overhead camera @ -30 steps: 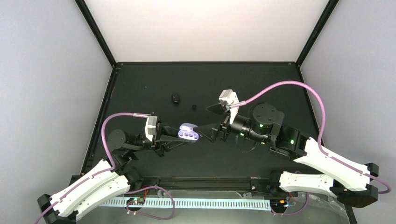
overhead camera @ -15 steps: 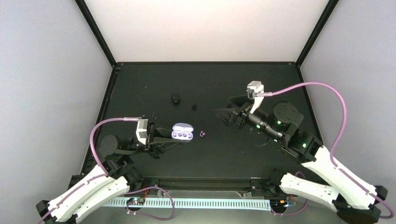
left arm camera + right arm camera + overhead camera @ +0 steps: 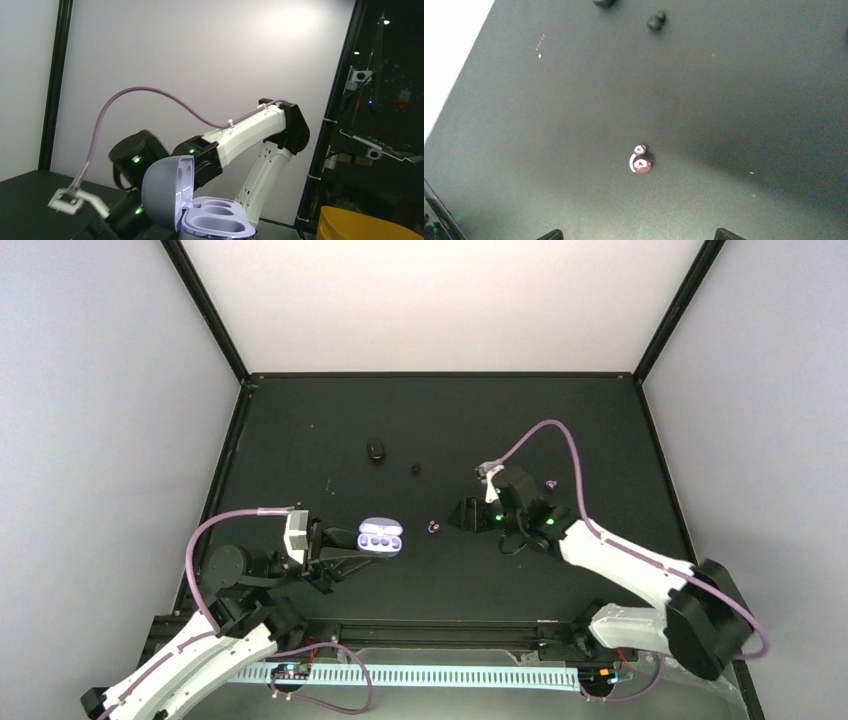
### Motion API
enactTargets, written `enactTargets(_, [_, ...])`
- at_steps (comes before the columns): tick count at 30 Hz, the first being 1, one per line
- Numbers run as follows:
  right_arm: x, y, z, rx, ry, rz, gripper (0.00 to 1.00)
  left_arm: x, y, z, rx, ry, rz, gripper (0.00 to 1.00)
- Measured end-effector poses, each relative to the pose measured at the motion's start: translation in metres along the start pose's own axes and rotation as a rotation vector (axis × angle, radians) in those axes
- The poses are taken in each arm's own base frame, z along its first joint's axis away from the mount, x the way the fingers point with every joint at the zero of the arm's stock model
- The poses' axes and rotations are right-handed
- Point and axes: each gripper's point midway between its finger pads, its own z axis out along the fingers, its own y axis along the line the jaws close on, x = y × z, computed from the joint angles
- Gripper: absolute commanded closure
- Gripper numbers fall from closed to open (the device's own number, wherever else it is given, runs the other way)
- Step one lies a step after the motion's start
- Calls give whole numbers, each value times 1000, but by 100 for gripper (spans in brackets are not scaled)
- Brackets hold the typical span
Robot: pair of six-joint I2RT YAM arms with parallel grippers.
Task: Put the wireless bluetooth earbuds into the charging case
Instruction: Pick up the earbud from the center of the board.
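Observation:
A lavender charging case (image 3: 382, 537) is held above the table at the left with its lid (image 3: 167, 192) up. My left gripper (image 3: 362, 546) is shut on it, its fingers hidden in the left wrist view. The base (image 3: 220, 217) shows empty wells. A purple-and-white earbud (image 3: 433, 528) lies on the black table just right of the case. My right gripper (image 3: 463, 515) hovers right of that earbud (image 3: 640, 161), open, both fingertips (image 3: 550, 234) at the bottom edge of the right wrist view with nothing between them. A black earbud pair (image 3: 655, 21) lies farther back.
A black pebble-shaped case (image 3: 375, 451) and the small black earbuds (image 3: 415, 469) lie at the back of the table (image 3: 300, 440). A tiny purple speck (image 3: 551, 483) sits behind the right arm, too small to identify. Black frame posts edge the table.
My right arm left the case, swung back, then came down beside the purple earbud, which now lies on the table. My left arm drew the case back toward the left.

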Motion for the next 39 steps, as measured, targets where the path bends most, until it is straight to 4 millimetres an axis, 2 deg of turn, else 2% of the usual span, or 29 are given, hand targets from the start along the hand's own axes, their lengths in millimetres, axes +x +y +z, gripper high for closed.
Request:
enactTargets(6, [22,-2,47,-14,118,17,28,3,0,-6,-15,1,-2,98])
enactTargets(9, [22,0,62,-13,137,5,29,9,3,-7,-26,12,-10,98])
enactTargets(18, [9,6,93,-5,152,-46,34,15,6,-10,-40,26,-8,99])
enactTargets(22, [10,-2,98,39,153,-61,36,17,6,-10,-42,30,-9,98])
enactTargets(24, [5,-9,94,75,126,-57,37,17,6,-10,-43,31,-8,99])
enactTargets(27, [-14,-33,74,141,45,-9,37,18,7,-11,-46,34,-7,98])
enactTargets(33, [-71,-125,-1,385,-230,194,41,18,7,-12,-51,34,-4,98])
enactTargets(36, [-79,-172,-32,503,-314,304,41,21,8,-12,-54,39,-7,98])
enactTargets(39, [-74,-207,-44,594,-322,375,42,25,10,-12,-57,47,-12,98])
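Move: To the right hand's right by about 22 cm and some 15 cm ahead lies the right-hand earbud, roughly 13 cm below on the board. The center earbud is much nearer, about 5 cm ahead and 5 cm to the left; a black earbud stands some 19 cm ahead and 8 cm right. All lie about equally low. From the left hand, the right-hand earbud is about 31 cm ahead, 43 cm right and 36 cm below. Dipping first down, left and forward beside the center earbud, about 7 cm lower, the right hand then breaks off and sweeps fast some 25 cm right and 6 cm forward towards the right-hand earbud, rising about 5 cm before starting down again. The hand turns clockwise about 45 degrees, its fingers narrowing but still open and empty. The left hand keeps its hold on the open case and lowers it about 3 cm. ##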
